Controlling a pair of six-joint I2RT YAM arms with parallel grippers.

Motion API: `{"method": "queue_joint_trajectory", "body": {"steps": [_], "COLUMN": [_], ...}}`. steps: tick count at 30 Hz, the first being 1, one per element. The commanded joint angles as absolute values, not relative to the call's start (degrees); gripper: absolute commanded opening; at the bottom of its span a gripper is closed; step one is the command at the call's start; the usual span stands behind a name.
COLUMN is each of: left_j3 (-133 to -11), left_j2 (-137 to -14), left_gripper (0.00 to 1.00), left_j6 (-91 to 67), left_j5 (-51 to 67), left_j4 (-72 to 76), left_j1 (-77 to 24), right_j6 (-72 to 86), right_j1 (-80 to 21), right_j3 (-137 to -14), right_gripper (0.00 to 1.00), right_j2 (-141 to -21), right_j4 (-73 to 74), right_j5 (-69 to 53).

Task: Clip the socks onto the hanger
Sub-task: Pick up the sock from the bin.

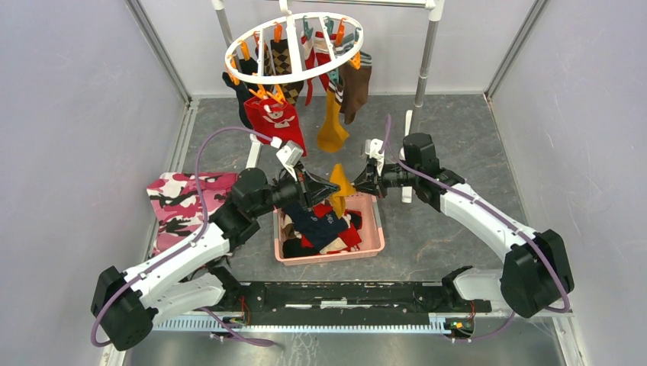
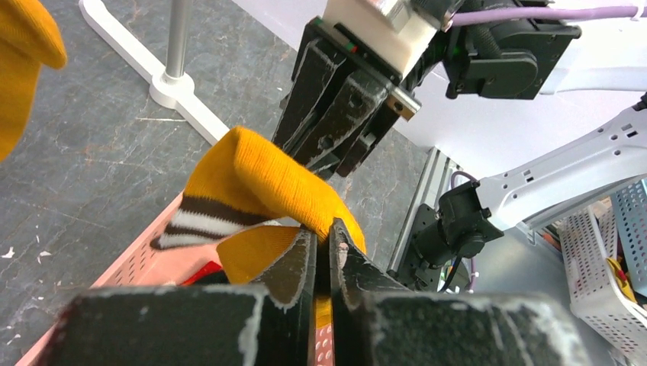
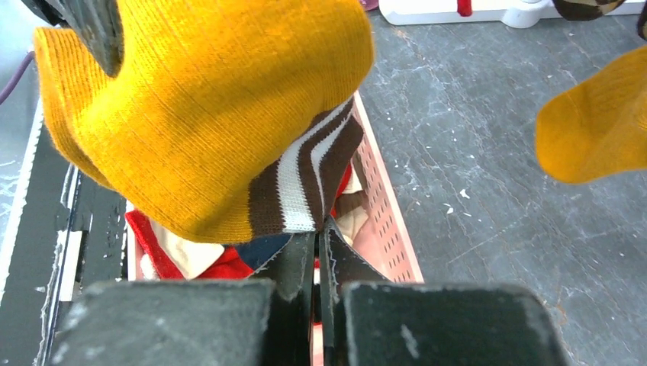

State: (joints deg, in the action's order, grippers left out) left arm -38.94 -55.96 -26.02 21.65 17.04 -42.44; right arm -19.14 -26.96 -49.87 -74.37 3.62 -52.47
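A mustard yellow sock [image 1: 341,187] with a brown and white striped cuff hangs between both grippers, just above the pink basket [image 1: 371,245]. My left gripper [image 2: 324,232] is shut on the sock's yellow fabric [image 2: 252,179]. My right gripper [image 3: 320,232] is shut on the lower edge of the striped cuff [image 3: 305,191]. From above, the left gripper [image 1: 332,189] and right gripper [image 1: 358,185] face each other tip to tip. More socks [image 1: 324,225] lie in the basket. The white round hanger [image 1: 294,46] hangs at the back with several socks clipped on.
A pink camouflage cloth [image 1: 179,206] lies left of the basket. The metal rack's pole [image 1: 426,61] and white foot [image 1: 408,126] stand behind the right arm. A clipped mustard sock [image 1: 332,126] dangles just behind the grippers. Grey walls close in both sides.
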Motion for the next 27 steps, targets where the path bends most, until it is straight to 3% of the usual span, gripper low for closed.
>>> {"method": "queue_joint_trajectory", "body": {"steps": [1,3,8,13,23,27], "left_j3": [-37.9,-37.7,-36.8,-34.9,-36.8,-38.1], "left_j2": [-53.8,-53.2,-50.1,-46.7,-50.9,-49.1], "left_gripper": [0.14,0.27,0.73,0.92,0.97,0.97], "left_j6": [-27.8,-27.2,-27.1,-28.2,-34.4,-34.1], "left_j5": [23.0,22.3,18.1,15.1,19.2,20.5], "left_j4": [19.3,17.8,13.7,14.2,18.6,16.9], "left_j1": [-41.8,-41.5,-41.0,-40.8,-37.4,-35.1], "right_j6": [-20.2,-23.4,-34.8,-41.7,-67.4,-68.3], "right_j1": [-25.5,-25.3,-25.3,-25.3,-25.3,-25.0], "right_j3": [-51.8,-53.3,-57.6,-60.4,-68.0,-70.2], "right_gripper": [0.00,0.00,0.00,0.00,0.00,0.00], "right_j2": [-71.8,-71.3,-69.7,-67.7,-68.5,-68.7], "right_j4": [4.3,7.9,16.7,21.1,33.3,33.7], "right_j5": [-52.6,-50.7,-41.5,-36.0,-40.1,-37.6]}}
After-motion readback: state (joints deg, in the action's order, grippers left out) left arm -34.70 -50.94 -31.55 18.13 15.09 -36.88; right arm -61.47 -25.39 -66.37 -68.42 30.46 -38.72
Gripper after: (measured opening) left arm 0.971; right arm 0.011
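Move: From the closed right gripper, which already pinches the yellow sock's cuff, the sock's middle is about 4 cm left and 1 cm back. The bin's middle is some 8 cm left, 5 cm back and 17 cm below. The hanging yellow sock is roughly 10 cm ahead, 6 cm left and 8 cm higher. From the left gripper, also still pinching the sock, its middle is about 2 cm to the right, level fore and aft, and 3 cm lower. Open the left gripper wide to let go of the yellow sock and draw it about 3 cm to the left, then ease it slightly forward and down. Keep the right gripper shut on the striped cuff; carry it right and forward, then mostly up about 7 cm in all, rolling it nearly 40 degrees so its forward side rises, with the fingertips dipping. ##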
